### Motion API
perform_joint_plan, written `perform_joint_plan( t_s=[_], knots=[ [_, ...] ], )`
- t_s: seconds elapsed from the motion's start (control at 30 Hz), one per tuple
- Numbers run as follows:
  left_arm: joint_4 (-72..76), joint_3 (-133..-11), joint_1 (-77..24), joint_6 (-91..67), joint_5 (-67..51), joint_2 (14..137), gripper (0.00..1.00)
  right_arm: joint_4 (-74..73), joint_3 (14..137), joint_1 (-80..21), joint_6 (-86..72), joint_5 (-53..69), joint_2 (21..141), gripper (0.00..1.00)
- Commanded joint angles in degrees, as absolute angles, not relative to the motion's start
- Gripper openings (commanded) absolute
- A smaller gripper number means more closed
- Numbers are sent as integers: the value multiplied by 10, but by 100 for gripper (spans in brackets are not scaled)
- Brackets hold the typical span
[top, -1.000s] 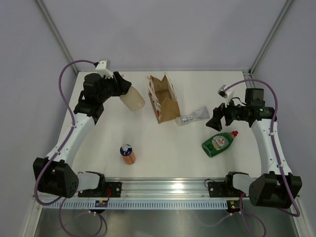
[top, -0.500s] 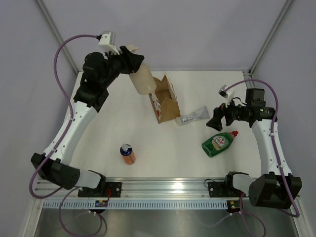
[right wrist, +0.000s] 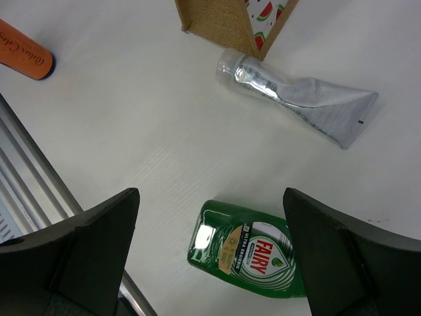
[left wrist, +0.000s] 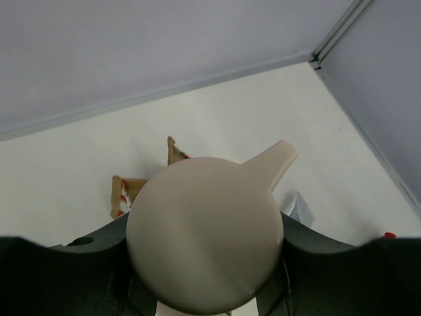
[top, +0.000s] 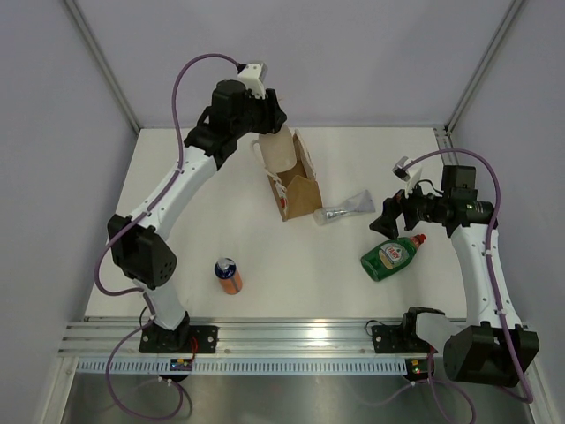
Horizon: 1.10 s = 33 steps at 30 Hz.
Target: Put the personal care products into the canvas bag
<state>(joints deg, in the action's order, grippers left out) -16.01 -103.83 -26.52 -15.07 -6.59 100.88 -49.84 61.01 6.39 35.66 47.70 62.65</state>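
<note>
My left gripper [top: 265,132] is shut on the beige soap bottle [top: 279,153] and holds it over the far end of the tan canvas bag [top: 300,187]. In the left wrist view the bottle's round pump head fills the space between the black fingers [left wrist: 99,247], its pump spout [left wrist: 275,164] points away, and bag corners [left wrist: 122,196] show below. The silvery squeeze tube [top: 346,208] [right wrist: 299,95] lies on the table right of the bag. My right gripper [top: 388,217] [right wrist: 214,260] hovers open, right of the tube, holding nothing.
A green Fairy dish-soap bottle [top: 392,256] [right wrist: 253,250] lies below the right gripper. An orange can [top: 229,275] [right wrist: 23,51] lies at the front left. The white table [top: 177,221] ends at a rail in front and grey walls behind.
The left arm has lifted the soap bottle from the table left of the bag and swung it right, over the bag's far end. The right arm has barely moved.
</note>
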Motion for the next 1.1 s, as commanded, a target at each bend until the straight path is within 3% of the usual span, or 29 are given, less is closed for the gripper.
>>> perform_joint_plan(
  t_s=[0.0, 0.6, 0.97, 1.07],
  knots=[
    [-90, -1111, -263, -125, -72, 990, 0, -478, 602, 67, 353, 488, 620, 100],
    [-50, -1172, -264, -141, -69, 1127, 0, -469, 620, 68, 334, 511, 648, 100],
    [76, -1064, -264, -95, -35, 1143, 0, -486, 621, 62, 372, 621, 667, 100],
    [83, -1061, -264, -99, -37, 1152, 0, -425, 630, 37, 274, 564, 677, 99]
  ],
)
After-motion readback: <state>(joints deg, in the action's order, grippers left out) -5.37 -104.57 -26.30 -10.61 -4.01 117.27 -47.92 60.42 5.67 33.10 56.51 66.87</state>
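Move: From the left gripper, which already holds the beige pump bottle by its neck, the middle of the canvas bag lies about 4 cm ahead, 5 cm to the right and 24 cm below. The silver tube lies about 20 cm right and 4 cm back, and the orange can some 25 cm back and 10 cm left, both on the table. From the right gripper, the bag's middle is roughly 25 cm ahead, 21 cm left and 10 cm below. Bring the left gripper down about 11 cm while easing it some 7 cm forward, finishing almost straight down, so the hanging pump bottle goes base first between the canvas bag's walls. Keep the fingers shut on the neck and the wrist nearly steady. Let the empty right hand drift some 2 cm left, fingers wide open. ##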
